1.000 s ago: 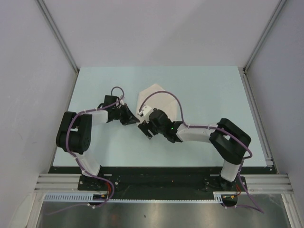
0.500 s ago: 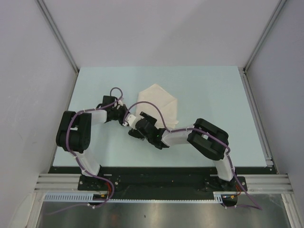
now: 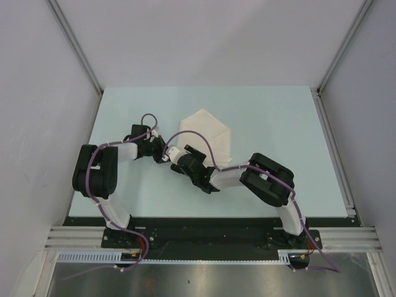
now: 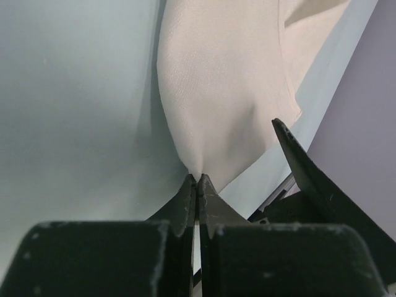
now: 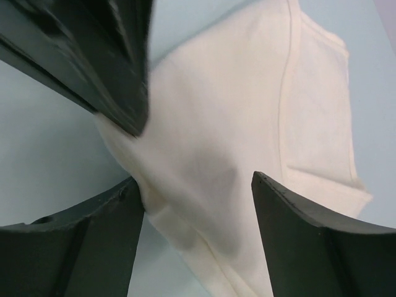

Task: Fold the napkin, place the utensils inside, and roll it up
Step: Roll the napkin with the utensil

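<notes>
The white napkin [image 3: 205, 131] lies folded on the pale table, with its near-left corner pulled toward the arms. My left gripper [image 3: 161, 153] is shut on that corner [image 4: 197, 179], and the cloth [image 4: 223, 93] stretches away from its tips. My right gripper [image 3: 176, 154] stands open right beside it, its two fingers either side of the same bunched edge of the napkin [image 5: 247, 124] without pinching it. One right finger [image 4: 309, 179] shows in the left wrist view, and the left gripper's fingers [image 5: 93, 55] show in the right wrist view. The utensils are out of view.
The pale blue-green table [image 3: 278, 124] is boxed in by grey walls on three sides, with a metal rail [image 3: 334, 154] along its right edge. Both arm bases sit on the black bar [image 3: 204, 238] at the near edge.
My right arm has moved only a little, its gripper still next to the left one, and its jaws have narrowed a little. The left gripper has kept its hold.
</notes>
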Robot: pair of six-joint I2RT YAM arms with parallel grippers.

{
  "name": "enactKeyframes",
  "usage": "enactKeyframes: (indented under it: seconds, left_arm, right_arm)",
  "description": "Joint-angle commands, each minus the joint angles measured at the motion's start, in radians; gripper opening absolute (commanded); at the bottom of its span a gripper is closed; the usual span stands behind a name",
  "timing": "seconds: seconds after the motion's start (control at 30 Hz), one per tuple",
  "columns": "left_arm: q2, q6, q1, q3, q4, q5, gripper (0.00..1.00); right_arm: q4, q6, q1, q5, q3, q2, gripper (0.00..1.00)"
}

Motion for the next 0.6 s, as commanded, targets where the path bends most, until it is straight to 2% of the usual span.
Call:
enactKeyframes:
  seconds: [0.0,0.3,0.33,0.5,0.53,0.57]
  left_arm:
    - [0.003,0.013,0.019,0.012,0.028,0.029,0.0]
    - [-0.002,0.017,0.025,0.01,0.027,0.03,0.0]
    - [0.0,0.016,0.028,0.01,0.027,0.03,0.0]
    - [0.003,0.025,0.026,0.017,0.019,0.027,0.0]
    - [0.003,0.026,0.026,0.02,0.016,0.026,0.0]
    - [0.006,0.031,0.028,0.021,0.014,0.024,0.0]
  right_arm:
    - [-0.02,0.025,-0.034,0.05,-0.092,-0.038,0.72]
    - [0.035,-0.02,-0.041,0.07,-0.145,-0.029,0.61]
    - [0.043,-0.024,-0.041,0.069,-0.145,-0.029,0.54]
    - [0.025,-0.044,-0.039,0.009,-0.145,-0.029,0.4]
    - [0.003,-0.046,-0.041,-0.003,-0.139,-0.031,0.33]
    - [-0.006,-0.047,-0.039,-0.022,-0.139,-0.034,0.3]
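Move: Around 3 cm to the right hand's right, 1 cm lower and level with it ahead, lies the spot on the napkin's near rolled edge where its open fingers will close. The roll's left end, pinched by the left gripper, is about 5 cm left and 1 cm ahead of the right hand; the napkin's right corner is roughly 16 cm right and 2 cm back. For the left hand, the closing spot is about 8 cm to the right. Sliding its open fingers about 3 cm to the right along the napkin's near rolled edge, away from the left gripper, the right hand then slows, sinks about 1 cm and closes to roughly half its opening, one finger on each side, pinching the roll. The left gripper stays in place and keeps its shut hold on the roll's left end. ##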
